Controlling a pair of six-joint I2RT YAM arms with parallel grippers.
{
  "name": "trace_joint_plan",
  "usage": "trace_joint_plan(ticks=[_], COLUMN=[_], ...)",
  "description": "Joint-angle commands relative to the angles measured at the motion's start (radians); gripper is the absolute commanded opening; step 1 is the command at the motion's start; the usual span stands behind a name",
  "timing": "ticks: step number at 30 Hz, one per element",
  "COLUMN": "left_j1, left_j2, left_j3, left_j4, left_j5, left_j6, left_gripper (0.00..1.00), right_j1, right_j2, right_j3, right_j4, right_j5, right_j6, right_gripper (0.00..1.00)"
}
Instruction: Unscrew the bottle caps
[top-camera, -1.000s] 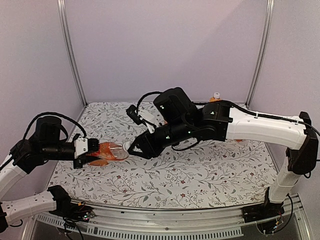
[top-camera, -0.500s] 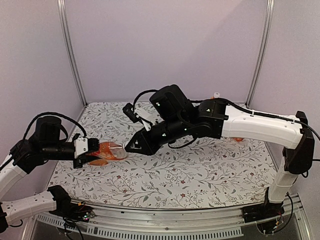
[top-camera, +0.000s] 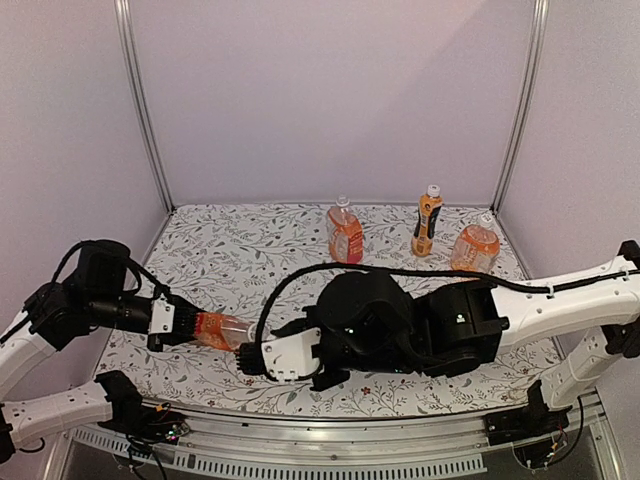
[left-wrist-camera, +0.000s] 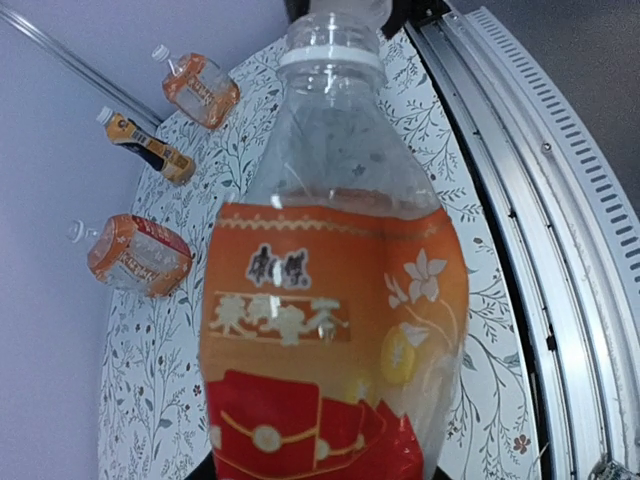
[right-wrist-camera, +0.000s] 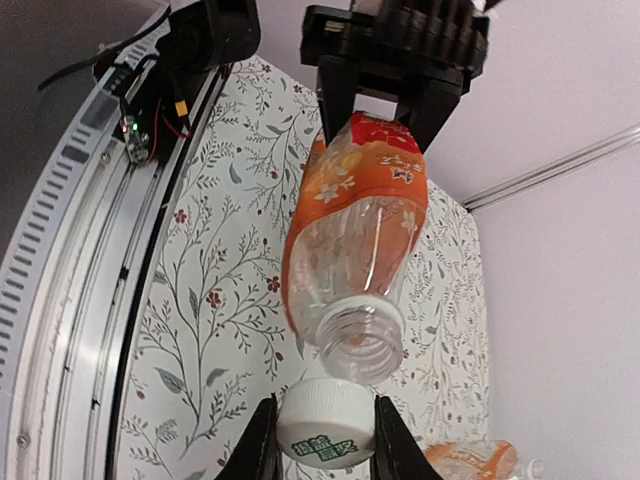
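My left gripper (top-camera: 178, 322) is shut on the base of a squat orange-labelled bottle (top-camera: 218, 330) and holds it lying level above the table, neck to the right. In the right wrist view the bottle's threaded neck (right-wrist-camera: 362, 347) is bare. The white bottle cap (right-wrist-camera: 325, 432) is off it, just below the mouth, with my right gripper (right-wrist-camera: 323, 440) shut on it. In the top view the right gripper (top-camera: 252, 357) sits at the bottle's mouth. Three more bottles stand at the back: a squat one (top-camera: 345, 232), a tall slim one (top-camera: 427, 222) with its white cap on, and another squat one (top-camera: 475, 247).
The metal rail (top-camera: 300, 440) at the table's near edge runs just under the right arm (top-camera: 420, 335), which lies low across the front of the floral table (top-camera: 230, 250). Frame posts (top-camera: 140, 110) stand at the back corners.
The right arm has swung down to the near edge and now lies low, uncovering the back bottles. The cap, on the bottle before, is off and in the right gripper. The left arm dropped slightly.
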Motion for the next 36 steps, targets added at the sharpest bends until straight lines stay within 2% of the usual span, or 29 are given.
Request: trace_joint_plan(ticks=[1, 5, 8, 11, 12, 13, 16, 18, 22, 29, 32, 36], left_j1=[0.04, 0.04, 0.041, 0.045, 0.05, 0.058, 0.09, 0.111, 0.131, 0.135, 0.135, 0.135], left_j2=[-0.012, -0.014, -0.017, -0.026, -0.031, -0.035, -0.042, -0.045, -0.051, -0.055, -0.054, -0.051], left_j3=[-0.014, -0.013, -0.015, -0.027, -0.033, -0.037, -0.03, -0.013, 0.0, -0.013, -0.011, -0.002], left_j4=[-0.138, -0.141, -0.127, -0.033, 0.015, 0.064, 0.179, 0.218, 0.244, 0.247, 0.245, 0.234], left_j5=[-0.099, -0.097, -0.098, -0.131, -0.151, -0.175, -0.24, -0.244, -0.199, -0.163, -0.162, -0.159], left_j6=[-0.003, -0.007, -0.026, -0.144, -0.194, -0.254, -0.421, -0.509, -0.616, -0.609, -0.604, -0.593], left_gripper=[0.2, 0.19, 0.19, 0.19, 0.19, 0.19, 0.2, 0.2, 0.2, 0.2, 0.2, 0.2], right_j1=[0.035, 0.034, 0.007, -0.089, -0.147, -0.222, -0.38, -0.402, -0.402, -0.4, -0.393, -0.375], right_j2=[-0.074, -0.126, -0.128, -0.113, -0.1, -0.087, 0.007, 0.059, 0.135, 0.257, 0.309, 0.366], right_j3=[-0.047, -0.11, -0.115, -0.109, -0.083, -0.045, 0.049, 0.048, -0.015, -0.099, -0.1, -0.073], right_j4=[-0.093, 0.023, 0.034, -0.007, -0.093, -0.195, -0.412, -0.496, -0.568, -0.603, -0.596, -0.585], right_j5=[0.335, 0.283, 0.292, 0.298, 0.242, 0.14, -0.106, -0.133, -0.149, -0.217, -0.208, -0.206], right_j6=[-0.506, -0.506, -0.414, -0.131, -0.022, 0.195, 0.63, 0.736, 0.817, 0.914, 0.93, 0.932], right_gripper=[0.0, 0.0, 0.0, 0.0, 0.0, 0.0, 0.0, 0.0, 0.0, 0.03, 0.08, 0.21])
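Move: The right hand already holds the unscrewed cap just clear of the neck. The loose cap lying on the table is about 12 cm ahead of it, 12 cm to its right and 27 cm below. The open bottle's middle is some 11 cm to its left, 3 cm ahead and 2 cm lower. From the left hand, still gripping that bottle, the loose cap lies roughly 21 cm right, 7 cm ahead and 22 cm down. Right hand lowers its cap some 24 cm, swinging right towards the loose cap; left tilts bottle more upright. ##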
